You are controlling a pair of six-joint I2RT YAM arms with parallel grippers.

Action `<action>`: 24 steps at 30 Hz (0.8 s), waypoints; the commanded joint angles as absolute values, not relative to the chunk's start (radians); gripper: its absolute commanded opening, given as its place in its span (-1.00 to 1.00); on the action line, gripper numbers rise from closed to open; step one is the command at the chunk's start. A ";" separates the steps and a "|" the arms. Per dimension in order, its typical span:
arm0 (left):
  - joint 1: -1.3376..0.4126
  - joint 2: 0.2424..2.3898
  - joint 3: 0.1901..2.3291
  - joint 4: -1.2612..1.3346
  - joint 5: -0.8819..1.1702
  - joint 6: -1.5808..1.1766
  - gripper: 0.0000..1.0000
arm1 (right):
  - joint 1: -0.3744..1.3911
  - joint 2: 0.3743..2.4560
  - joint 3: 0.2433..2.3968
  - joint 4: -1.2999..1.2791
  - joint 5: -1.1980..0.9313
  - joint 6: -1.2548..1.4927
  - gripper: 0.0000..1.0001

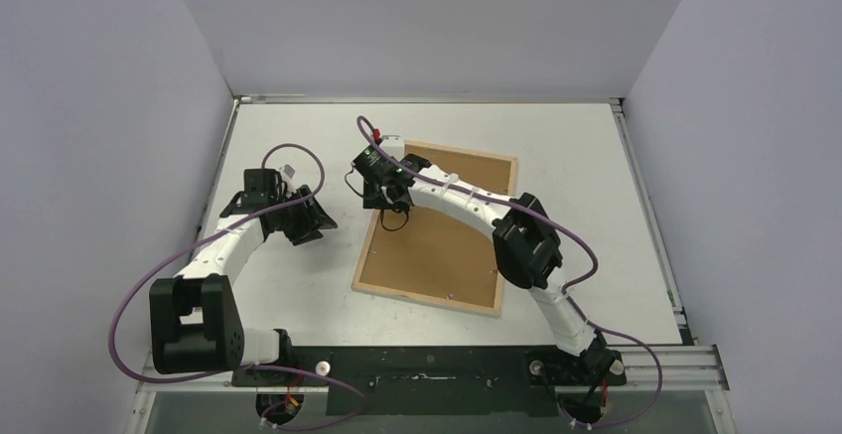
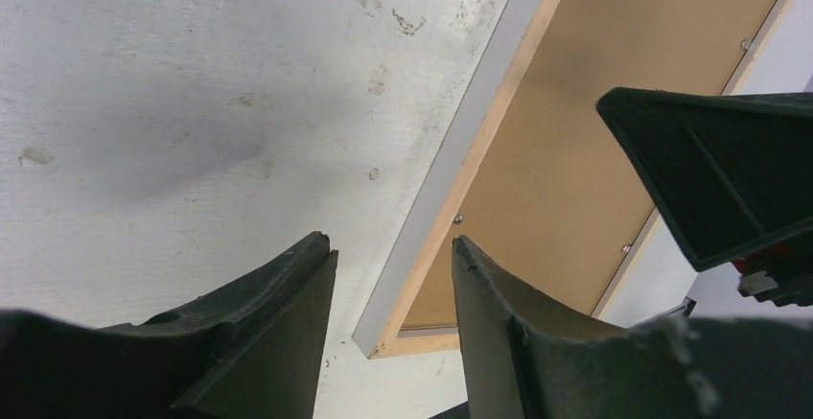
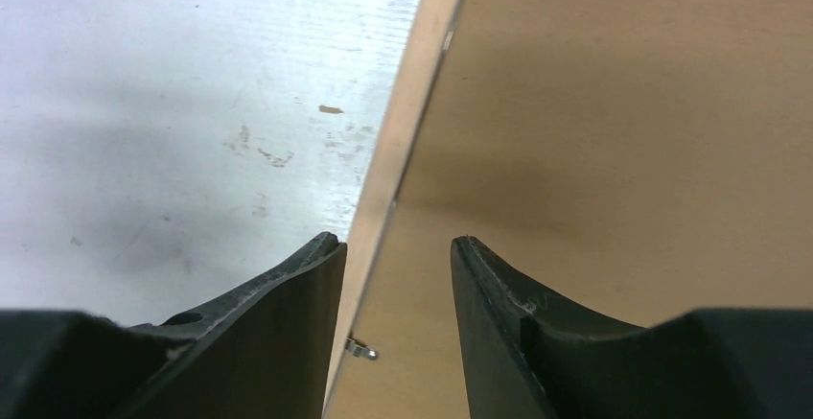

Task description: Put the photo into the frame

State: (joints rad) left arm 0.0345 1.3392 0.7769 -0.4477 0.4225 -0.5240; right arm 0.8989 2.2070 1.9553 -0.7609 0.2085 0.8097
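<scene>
The frame (image 1: 429, 299) lies face down on the table, its light wood rim up, with the brown backing board (image 1: 437, 245) set inside it. The photo is hidden. My right gripper (image 1: 382, 199) hangs over the frame's left rim near the far corner. In the right wrist view this gripper (image 3: 395, 240) is open, its jaws straddling the rim (image 3: 407, 103) close to a small metal tab (image 3: 362, 349). My left gripper (image 1: 316, 217) is open left of the frame. In the left wrist view it (image 2: 391, 242) holds nothing, just above the bare table.
The white table (image 1: 298, 146) has walls on three sides. The right arm (image 1: 526, 240) stretches across the frame from the near right. In the left wrist view the right gripper's black finger (image 2: 729, 170) shows above the backing board (image 2: 614, 122).
</scene>
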 commanded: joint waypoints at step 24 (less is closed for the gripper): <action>0.038 1.328 0.789 -0.518 0.316 -0.543 -0.13 | 0.949 2.453 2.200 -0.842 0.228 0.707 -0.13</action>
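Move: The right hand hangs open over the frame's board. The left rail's middle lies about 3 cm to its left, 1 cm ahead and 6 cm below. On the rail's inner edge the near metal tab sits some 6 cm back and 3 cm left of the hand; the brown backing board's middle is roughly 10 cm right and 1 cm back. For the left hand, waiting beside the frame, the rail's middle is about 8 cm right, 5 cm ahead and 5 cm below. The right hand sinks about 5 cm and shifts some 3 cm left to the frame's left rail, slanting down first, then going nearly straight down with a short check before the last centimetre, while the wrist rolls and turns left some 5 degrees each, and the half-open fingers end close on either side of the rail, left finger outside and right finger over the board. The left hand, empty and half open, eases about 2 cm back, left and down, away from the rail. ##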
